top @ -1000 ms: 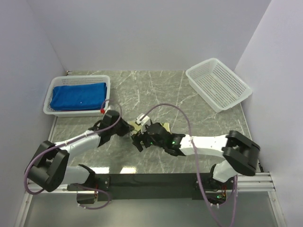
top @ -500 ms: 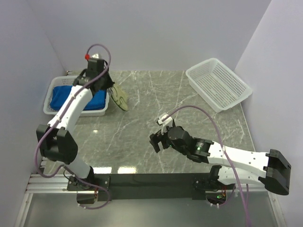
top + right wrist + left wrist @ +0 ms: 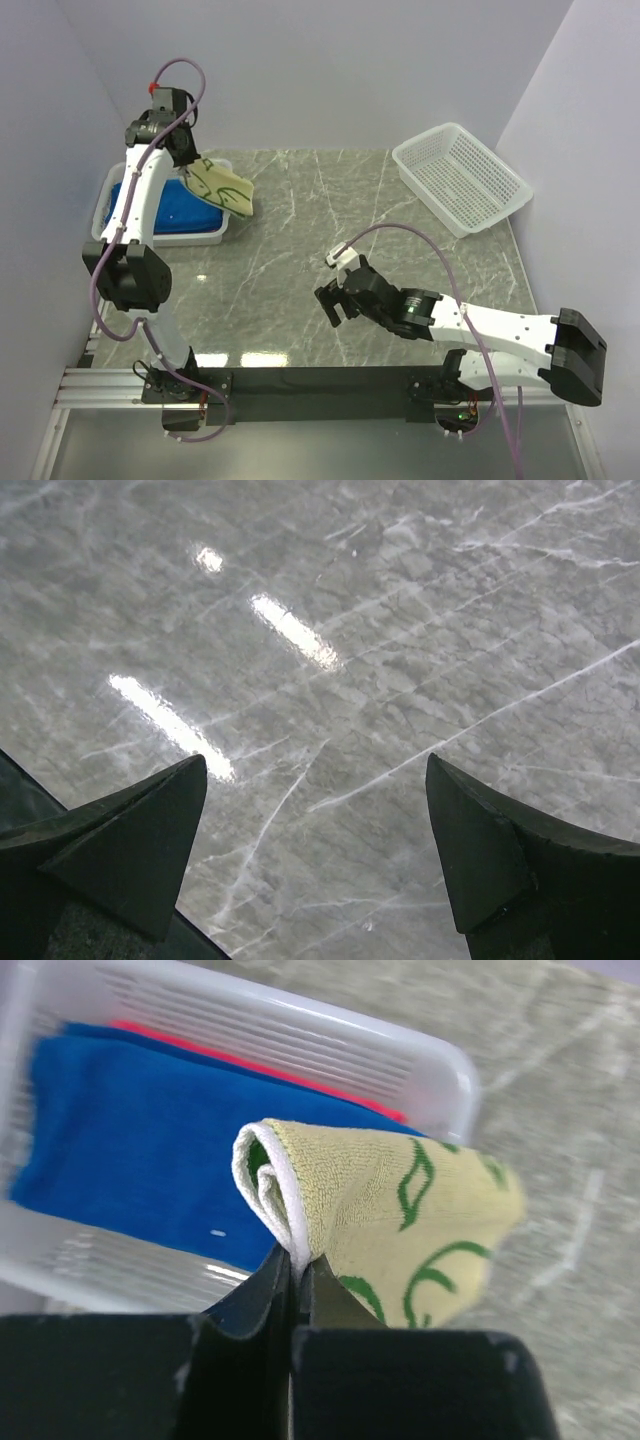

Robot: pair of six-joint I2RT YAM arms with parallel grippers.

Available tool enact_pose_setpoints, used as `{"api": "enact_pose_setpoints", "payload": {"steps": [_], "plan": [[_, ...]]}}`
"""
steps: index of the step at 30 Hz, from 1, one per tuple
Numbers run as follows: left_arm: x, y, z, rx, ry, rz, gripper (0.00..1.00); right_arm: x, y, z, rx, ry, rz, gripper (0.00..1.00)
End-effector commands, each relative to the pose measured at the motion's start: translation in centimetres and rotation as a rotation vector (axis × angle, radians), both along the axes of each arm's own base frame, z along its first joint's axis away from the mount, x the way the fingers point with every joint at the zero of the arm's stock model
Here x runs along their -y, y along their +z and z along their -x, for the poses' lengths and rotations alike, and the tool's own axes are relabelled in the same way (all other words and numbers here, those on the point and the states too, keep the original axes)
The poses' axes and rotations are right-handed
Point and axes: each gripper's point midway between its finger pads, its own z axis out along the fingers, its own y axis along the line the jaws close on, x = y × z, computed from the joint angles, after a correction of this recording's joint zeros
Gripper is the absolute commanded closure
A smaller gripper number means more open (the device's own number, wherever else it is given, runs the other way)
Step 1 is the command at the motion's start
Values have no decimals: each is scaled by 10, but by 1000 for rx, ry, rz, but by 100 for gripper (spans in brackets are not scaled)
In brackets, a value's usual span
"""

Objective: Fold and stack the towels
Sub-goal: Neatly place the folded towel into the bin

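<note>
My left gripper [image 3: 188, 168] is raised at the back left and shut on the folded pale yellow towel with green motifs [image 3: 224, 187], [image 3: 400, 1205], pinching its white-edged fold. That towel hangs over the right end of the left white basket [image 3: 105, 205], [image 3: 440, 1060]. A folded royal blue towel [image 3: 170, 205], [image 3: 130, 1160] lies in this basket, with a salmon-pink edge [image 3: 250, 1060] showing under it. My right gripper [image 3: 333, 303], [image 3: 315, 780] is open over bare marble, with nothing between its fingers.
A second white lattice basket [image 3: 460, 178] stands at the back right with nothing in it. The grey marble tabletop [image 3: 300, 250] lies between the arms. Walls close in on the left, back and right.
The left arm swung from the table's middle to the back left, carrying the yellow towel over the basket. The right gripper stayed open and drew back to the right.
</note>
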Motion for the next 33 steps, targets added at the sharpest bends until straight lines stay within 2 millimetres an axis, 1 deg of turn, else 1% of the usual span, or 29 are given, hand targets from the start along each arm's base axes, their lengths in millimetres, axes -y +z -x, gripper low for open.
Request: {"api": "enact_pose_setpoints", "payload": {"steps": [1, 2, 3, 5, 6, 7, 8, 9, 12, 14, 15, 16, 22, 23, 24, 25, 28, 29, 33], "plan": [[-35, 22, 1, 4, 22, -150, 99, -8, 24, -10, 33, -12, -6, 4], [-42, 23, 1, 0, 26, -173, 99, -7, 23, -11, 29, -13, 4, 4], [-48, 20, 0, -10, 30, -177, 99, -8, 27, -11, 34, -10, 5, 4], [-52, 17, -1, -25, 15, -198, 99, -7, 26, -11, 31, -11, 25, 4], [-53, 18, -4, -12, 12, -212, 99, -7, 30, -13, 35, -10, 28, 4], [-61, 10, -2, -32, 14, -223, 99, -6, 26, -13, 30, -12, 53, 4], [-67, 8, -1, -41, 2, -242, 99, -6, 27, -14, 30, -10, 61, 4], [-68, 9, -2, -35, -3, -250, 99, -6, 26, -15, 31, -10, 74, 4], [-78, 0, -2, -61, -6, -260, 99, -10, 29, -18, 32, -7, 95, 4], [-82, -3, -1, -80, -11, -260, 99, -12, 26, -19, 23, -2, 114, 4], [-84, -4, -1, -83, -3, -266, 99, -15, 28, -20, 24, 3, 114, 4], [-87, -2, 0, -92, -21, -296, 99, -15, 26, -20, 20, 3, 124, 4], [-96, 7, -2, -76, -21, -343, 98, -17, 24, -20, 15, 16, 148, 4], [-95, 5, -1, -85, -34, -338, 98, -16, 23, -21, 15, 14, 151, 4], [-97, 4, -1, -85, -25, -349, 98, -17, 24, -21, 15, 18, 152, 4], [-99, -4, 1, -109, -23, -362, 98, -17, 24, -21, 15, 17, 154, 4], [-111, -17, 5, -155, 18, -384, 98, -20, 21, -21, 11, 28, 160, 4], [-112, -23, 4, -169, 16, -381, 98, -19, 20, -20, 8, 28, 165, 4], [-122, -34, 8, -212, 58, -419, 97, -20, 13, -20, -3, 32, 179, 5]]}}
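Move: The left hand already holds the folded yellow-green towel. The middle of the bin it is bound for lies about 12 cm ahead, 12 cm to the left and some 18 cm below. The folded blue towel inside lies roughly 11 cm ahead, 11 cm left and 20 cm down. From the right hand, the bin is some 40 cm ahead, 50 cm left and slightly lower. Still pinching the towel's edge, the left hand carries it about 10 cm left over the bin, sinking slightly. ##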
